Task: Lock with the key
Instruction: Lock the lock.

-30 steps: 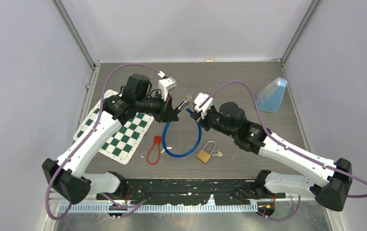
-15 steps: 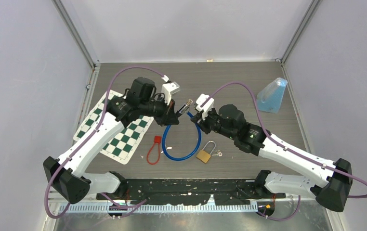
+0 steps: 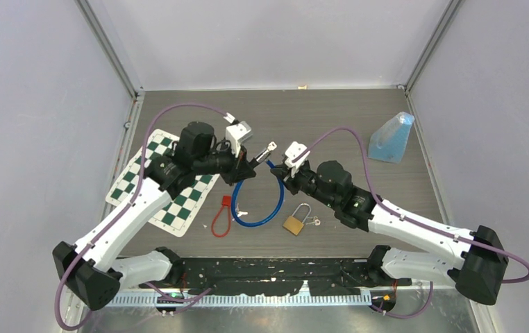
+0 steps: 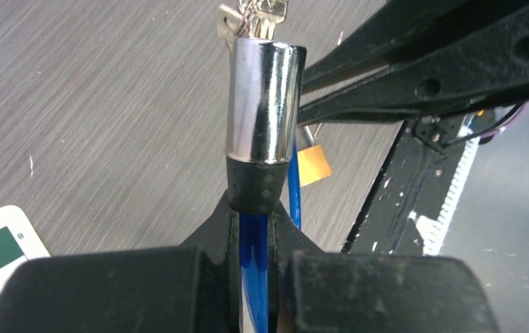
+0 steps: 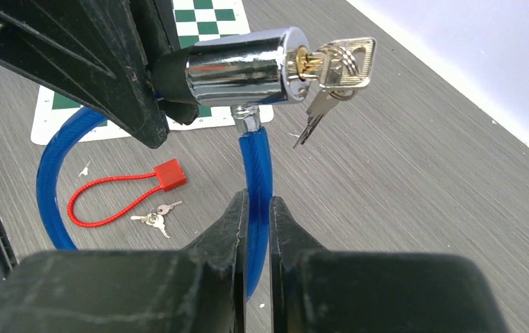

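A blue cable lock is held up between both arms. Its chrome cylinder (image 3: 266, 151) (image 4: 262, 100) (image 5: 237, 67) has a key (image 5: 334, 66) (image 4: 251, 14) in its end, with another hanging off the ring. My left gripper (image 3: 244, 165) (image 4: 256, 222) is shut on the blue cable (image 4: 253, 270) just behind the cylinder's black collar. My right gripper (image 3: 280, 173) (image 5: 255, 201) is shut on the cable's other end (image 5: 257, 166), whose metal tip meets the cylinder's side. The remaining cable loop (image 3: 262, 215) hangs above the table.
A brass padlock (image 3: 294, 223) (image 4: 312, 163) with small keys lies near the front. A red cable lock (image 3: 221, 215) (image 5: 109, 191) and its keys (image 5: 152, 218) lie left of the loop. A chessboard mat (image 3: 171, 184) sits under the left arm, a blue cone (image 3: 392, 137) at the right.
Both arms have shifted slightly toward the near edge, keeping their grips. The cylinder has barely moved, and the right gripper sits a little lower under it.
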`<state>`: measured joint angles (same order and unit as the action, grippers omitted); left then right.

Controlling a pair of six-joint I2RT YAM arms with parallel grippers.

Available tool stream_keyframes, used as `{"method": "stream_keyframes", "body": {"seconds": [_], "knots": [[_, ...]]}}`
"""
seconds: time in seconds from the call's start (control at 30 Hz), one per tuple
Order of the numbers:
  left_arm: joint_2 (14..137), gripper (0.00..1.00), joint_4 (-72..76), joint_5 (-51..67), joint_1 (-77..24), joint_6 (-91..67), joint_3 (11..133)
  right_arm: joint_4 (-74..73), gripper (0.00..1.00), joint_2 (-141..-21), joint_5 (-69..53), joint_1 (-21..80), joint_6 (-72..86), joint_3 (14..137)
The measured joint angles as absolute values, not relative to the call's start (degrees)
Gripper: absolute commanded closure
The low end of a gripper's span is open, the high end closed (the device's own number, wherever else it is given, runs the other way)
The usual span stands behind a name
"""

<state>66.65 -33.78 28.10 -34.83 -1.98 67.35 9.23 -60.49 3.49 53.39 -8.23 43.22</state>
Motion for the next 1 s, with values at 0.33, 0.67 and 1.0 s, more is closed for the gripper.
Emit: {"method": "stream_keyframes", "body": {"seconds": [0.33,0.67,1.0], "knots": [[61.2,1.0,-23.6,20.8,-37.3,2.9,53.6,29.4,0.87,-67.7,4.0,54.2,-9.3,32.5],[57.8,1.0,-13.5,11.7,-41.9,5.1,45.7,42.2,0.81,-72.1,6.8,54.3,-9.6,28.3],[62.3,1.0,-14.3,7.0,-44.9,5.2,46.1,51.9,0.42,-73.8,9.3,54.4,-5.8,25.2]]}}
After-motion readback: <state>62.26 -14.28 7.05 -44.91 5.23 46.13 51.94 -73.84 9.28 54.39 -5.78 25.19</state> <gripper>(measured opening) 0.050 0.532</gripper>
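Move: The blue cable lock's chrome cylinder, keys in its far end and the cable's loose end already in its side, lies about 4 cm ahead and 4 cm right of the left hand, some 1 cm up; from the right hand, which pinches that cable end, about 4 cm ahead, 4 cm left and 2 cm up. Some 24 cm below, the padlock lies 5 cm back and 5 cm right of the right hand, the red cable lock 3 cm back and 8 cm left of the left hand. Both hands sink together towards the table, carrying the joined blue lock and its loop down; the left keeps its pinch on the cable by the lock's black collar, ends about 8 cm lower and tilts some 15 degrees, fingers tipping upward. The right goes down some 6 cm while drifting about 2 cm forward, then stops sinking and opens its fingers to about half, letting go of the cable just short of the cylinder and lifting slightly as the left goes on down. ##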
